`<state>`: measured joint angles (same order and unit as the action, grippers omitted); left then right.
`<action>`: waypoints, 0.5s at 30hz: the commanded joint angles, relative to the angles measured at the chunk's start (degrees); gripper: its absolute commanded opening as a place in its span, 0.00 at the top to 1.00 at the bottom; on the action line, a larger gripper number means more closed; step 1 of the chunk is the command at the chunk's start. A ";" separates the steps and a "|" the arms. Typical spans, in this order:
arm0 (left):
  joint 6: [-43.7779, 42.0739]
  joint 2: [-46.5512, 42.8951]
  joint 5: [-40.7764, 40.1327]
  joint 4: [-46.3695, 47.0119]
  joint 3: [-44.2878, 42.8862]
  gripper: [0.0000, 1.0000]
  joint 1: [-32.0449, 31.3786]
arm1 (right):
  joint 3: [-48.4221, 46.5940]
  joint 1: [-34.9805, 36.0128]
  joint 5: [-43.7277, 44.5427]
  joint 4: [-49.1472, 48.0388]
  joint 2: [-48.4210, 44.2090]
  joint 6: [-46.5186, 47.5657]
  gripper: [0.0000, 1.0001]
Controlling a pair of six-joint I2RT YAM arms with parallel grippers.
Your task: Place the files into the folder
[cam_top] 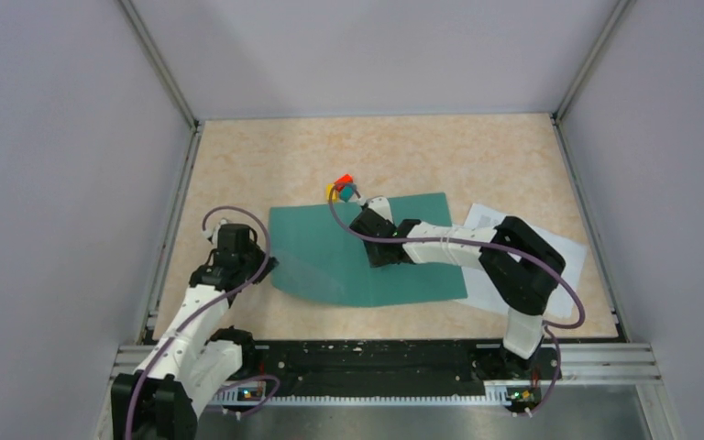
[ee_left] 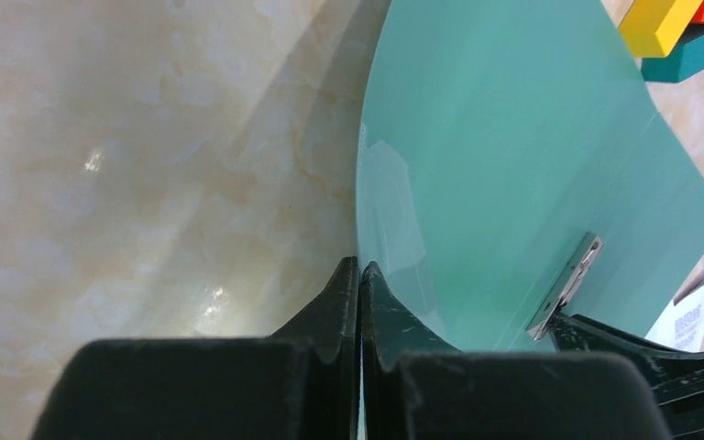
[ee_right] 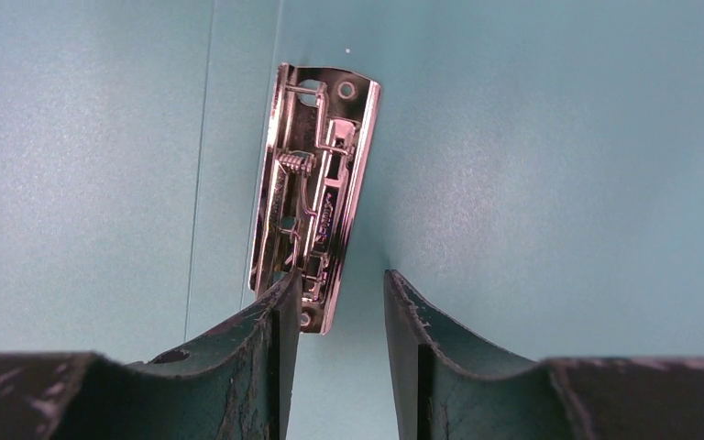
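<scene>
The teal folder point(cam_top: 330, 247) lies open in the middle of the table. Its left cover point(ee_left: 513, 137) curves upward, and my left gripper point(ee_left: 359, 266) is shut on that cover's edge, at the folder's left side point(cam_top: 255, 259). A metal clip point(ee_right: 316, 183) is fixed on the folder's inner face point(ee_right: 532, 165) and also shows in the left wrist view point(ee_left: 566, 284). My right gripper point(ee_right: 339, 280) hangs open just above the folder point(cam_top: 380, 255). Its left finger overlaps the clip's near end and part of that end shows between the jaws. The white files point(cam_top: 550, 243) lie to the right of the folder, partly under the right arm, and one printed corner point(ee_left: 697, 316) shows.
Small red, yellow and teal blocks point(cam_top: 342, 188) sit just beyond the folder's far edge; the yellow one point(ee_left: 660, 23) also shows in the left wrist view. Grey walls with metal rails enclose the table on three sides.
</scene>
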<state>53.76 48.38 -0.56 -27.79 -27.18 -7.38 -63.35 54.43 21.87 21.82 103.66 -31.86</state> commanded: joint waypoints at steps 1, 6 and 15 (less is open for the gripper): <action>-0.82 3.91 1.52 4.68 -0.25 1.00 -0.75 | -3.98 -3.75 -1.68 -2.89 3.56 2.71 0.61; -2.60 11.00 1.15 9.68 -2.77 1.00 -0.82 | -8.23 -7.46 -3.23 -3.21 7.56 5.03 0.62; -6.13 25.47 -2.16 11.78 -12.20 1.00 -0.80 | -14.85 -9.93 -4.66 -2.50 12.86 6.72 0.62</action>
<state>51.05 69.36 -2.52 -18.09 -34.76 -7.60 -75.96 45.15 18.72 20.05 113.38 -26.17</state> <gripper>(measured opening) 0.015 0.380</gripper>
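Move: The folder's metal clip starts right at the right fingertips, its middle about 4 cm ahead and 1 cm left; the blocks stand against the folder's far edge, roughly 22 cm ahead and 8 cm left, while the files lie some 30 cm right, level with the hand, partly under the folder. The left hand already pinches the folder's raised left edge, with the clip about 24 cm right, 5 cm ahead and 4 cm below it. The right hand, low on the folder with its fingers still part open and one fingertip at the clip's near end, slides the folder straight forward about 8.5 cm towards the blocks, its far edge pushing them along. The left hand keeps its shut pinch on the left edge, sinking about 2 cm as it starts forward and then speeding up, some 5 cm forward in all, its fingers tilting only slightly. ##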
